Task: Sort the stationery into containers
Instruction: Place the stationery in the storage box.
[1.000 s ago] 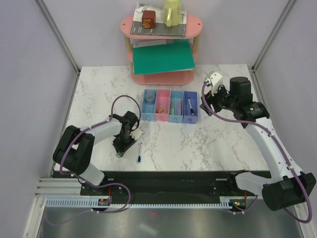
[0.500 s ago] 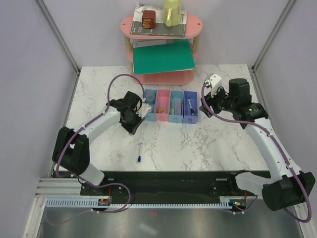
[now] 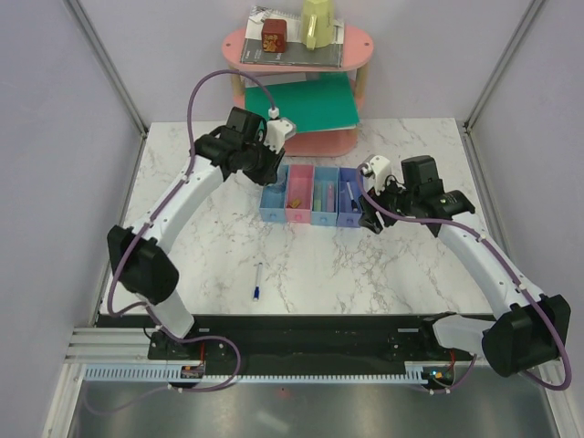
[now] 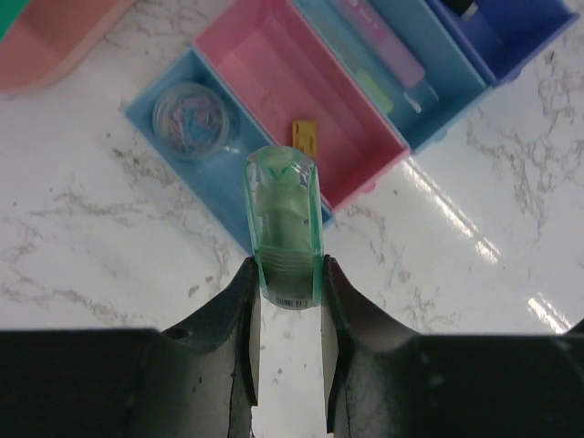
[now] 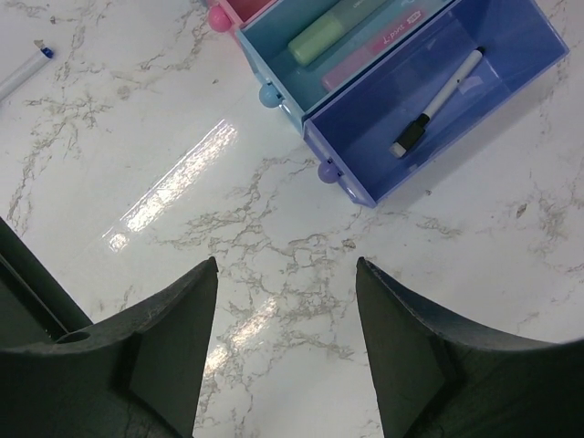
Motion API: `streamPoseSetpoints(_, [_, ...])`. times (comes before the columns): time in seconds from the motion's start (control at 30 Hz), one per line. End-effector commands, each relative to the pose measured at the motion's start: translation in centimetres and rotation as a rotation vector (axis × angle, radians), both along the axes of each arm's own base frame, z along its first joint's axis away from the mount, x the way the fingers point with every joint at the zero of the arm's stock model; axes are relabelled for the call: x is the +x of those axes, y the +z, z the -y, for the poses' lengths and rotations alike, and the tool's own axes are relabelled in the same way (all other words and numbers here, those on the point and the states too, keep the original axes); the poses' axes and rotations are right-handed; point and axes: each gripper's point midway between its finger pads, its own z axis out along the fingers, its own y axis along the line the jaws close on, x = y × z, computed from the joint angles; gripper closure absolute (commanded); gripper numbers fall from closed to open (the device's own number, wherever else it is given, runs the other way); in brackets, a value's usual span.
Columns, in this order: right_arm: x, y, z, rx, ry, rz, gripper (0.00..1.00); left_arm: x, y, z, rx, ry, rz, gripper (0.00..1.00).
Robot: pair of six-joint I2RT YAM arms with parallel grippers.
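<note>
My left gripper (image 3: 265,164) is shut on a small translucent green-cased item (image 4: 284,233) and holds it above the near end of the light blue tray (image 4: 219,196) and pink tray (image 4: 274,73). The light blue tray holds a clear round case (image 4: 190,117). The pink tray holds a tan eraser (image 4: 306,135). The blue tray (image 5: 274,68) holds a pale green marker (image 5: 324,38) and a pink marker (image 5: 383,41). The violet-blue tray (image 5: 493,55) holds a thin black-capped pen (image 5: 436,102). A thin white pen with a blue tip (image 3: 257,281) lies on the table. My right gripper (image 5: 285,265) is open and empty just before the violet-blue tray.
The four trays (image 3: 312,219) sit in a row mid-table. Behind them stands a pink oval two-tier shelf (image 3: 356,50) with a green folder (image 3: 301,105), grey books, a red box and a yellow cup. Purple cables loop off both arms.
My left arm swung from the front-left of the table up and back to above the trays, carrying the green item. My right gripper moved left and nearer, beside the violet-blue tray.
</note>
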Motion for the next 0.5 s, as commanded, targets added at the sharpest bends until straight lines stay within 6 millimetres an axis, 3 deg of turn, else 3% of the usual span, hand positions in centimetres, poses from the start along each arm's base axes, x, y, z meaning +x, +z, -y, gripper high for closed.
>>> streamPoseSetpoints(0.0, [0.2, 0.7, -0.1, 0.007, -0.013, 0.021, 0.3, 2.8, -0.4, 3.8, -0.109, -0.007, -0.07, 0.98])
streamPoseSetpoints(0.1, [0.0, 0.2, 0.4, -0.018, -0.013, 0.028, 0.3, 5.0, -1.4, 5.5, -0.121, -0.006, -0.086, 0.98])
streamPoseSetpoints(0.13, [0.0, -0.1, 0.7, -0.03, -0.021, 0.026, 0.3, 5.4, -3.5, 6.1, -0.103, -0.009, -0.124, 0.98])
streamPoseSetpoints(0.2, [0.0, -0.4, 0.9, -0.044, -0.021, 0.024, 0.3, 6.0, -4.6, 6.8, -0.089, -0.013, -0.133, 0.98])
streamPoseSetpoints(0.27, [0.1, -0.5, 1.0, -0.053, -0.025, 0.028, 0.3, 6.3, -6.7, 7.2, -0.071, -0.015, -0.167, 0.98])
streamPoseSetpoints(0.47, [0.3, -0.7, 1.0, -0.053, -0.031, 0.031, 0.3, 6.8, -9.6, 7.7, -0.048, -0.011, -0.206, 0.98])
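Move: The left hand holds the green stationery piece; the middle of the pink compartment it is bound for lies about 7 cm ahead, 8 cm to the right and 19 cm below. The eraser sits in it, some 4 cm ahead and 7 cm right of the hand. The paperclip tub is about 10 cm ahead and 1 cm right, and the marker compartment 7 cm ahead and 15 cm right. From the right hand, the pink compartment is roughly 13 cm ahead, 21 cm left and 15 cm below. Still pinching the green piece, the left hand first swings forward and to the right across the blue compartment with the paperclip tub, about 6 cm each way by the end, starting nearly level. It then stops going forward and sinks almost straight down towards the pink compartment, about 11 cm lower in all, while the fingers tip some 15 degrees nearer to pointing straight down and keep their grip. ##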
